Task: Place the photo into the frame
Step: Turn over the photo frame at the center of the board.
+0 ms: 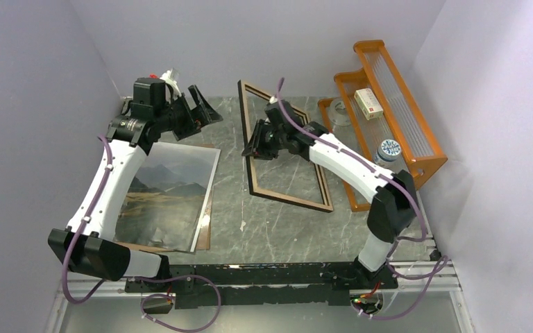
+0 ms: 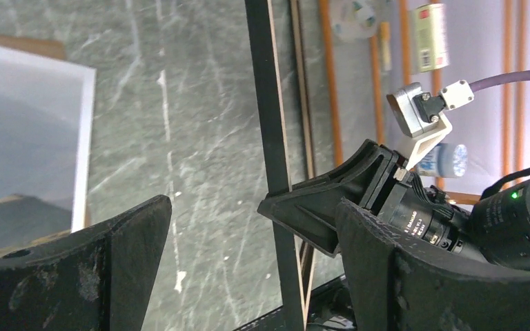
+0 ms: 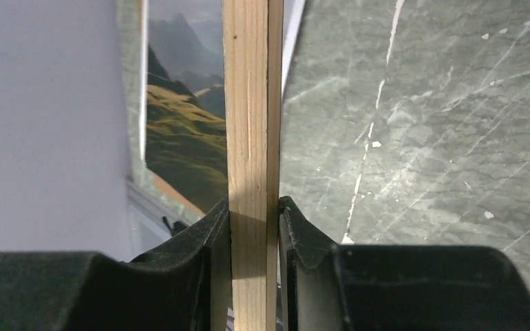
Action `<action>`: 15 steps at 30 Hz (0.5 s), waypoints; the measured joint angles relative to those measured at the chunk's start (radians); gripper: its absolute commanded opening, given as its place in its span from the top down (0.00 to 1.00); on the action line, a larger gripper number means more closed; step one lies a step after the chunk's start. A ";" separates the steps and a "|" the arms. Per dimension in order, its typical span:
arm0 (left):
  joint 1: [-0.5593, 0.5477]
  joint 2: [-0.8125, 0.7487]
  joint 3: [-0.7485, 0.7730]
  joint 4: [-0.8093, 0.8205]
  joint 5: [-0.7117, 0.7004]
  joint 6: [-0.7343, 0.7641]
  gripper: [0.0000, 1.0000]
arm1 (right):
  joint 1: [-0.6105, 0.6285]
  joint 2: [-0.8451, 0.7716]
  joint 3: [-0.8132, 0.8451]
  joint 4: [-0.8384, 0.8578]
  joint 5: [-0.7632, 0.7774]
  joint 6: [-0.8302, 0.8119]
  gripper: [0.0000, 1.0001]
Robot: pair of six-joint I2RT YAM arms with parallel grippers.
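The photo (image 1: 170,191), a mountain print, lies face up at the left on a brown backing board (image 1: 205,229). The frame (image 1: 290,195) stands tilted, its left side lifted off the table. My right gripper (image 1: 252,148) is shut on that left side. In the right wrist view both fingers of the right gripper (image 3: 254,227) press on the light wood edge of the frame (image 3: 252,103), with the photo (image 3: 186,138) behind. My left gripper (image 1: 205,107) hangs open and empty left of the frame's top corner. The left wrist view looks past that gripper (image 2: 255,276) at the frame's black edge (image 2: 269,103) and the photo (image 2: 27,152).
An orange rack (image 1: 416,139) stands at the back right, holding a small box (image 1: 368,103), a bottle (image 1: 388,150) and a roll of clear tape. Walls close in on the left, back and right. The right arm's wrist camera (image 2: 421,117) sits close to my left gripper's right finger.
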 measured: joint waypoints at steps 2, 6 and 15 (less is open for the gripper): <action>0.005 0.000 -0.016 -0.027 -0.021 0.014 0.07 | 0.020 0.036 0.000 -0.001 0.026 -0.011 0.94; 0.013 0.000 -0.034 -0.077 -0.067 0.040 0.08 | 0.053 0.094 -0.002 0.032 0.080 -0.002 0.85; 0.068 -0.005 -0.109 -0.121 -0.121 0.077 0.08 | 0.146 0.376 0.102 0.113 0.244 0.062 0.68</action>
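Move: The board's centre, where the frame is to lie, is about 5 cm ahead of the right gripper, 8 cm to its right and 16 cm below. The slanted frame it already holds by the left rail has its middle some 12 cm right, 3 cm ahead and 8 cm lower. The photo lies 28 cm left and 6 cm back. From the empty left gripper, the photo is about 9 cm back, 12 cm left and 27 cm down; the board's centre 20 cm right, 2 cm ahead. Lower the right gripper about 13 cm while carrying the frame's pinched left rail some 7 cm left, tipping the fingers about 10 degrees farther down so the frame lies back onto the board; keep the grip. Meanwhile bring the open left gripper down about 7 cm and 5 cm left, towards the photo, tilting its fingers downward. ##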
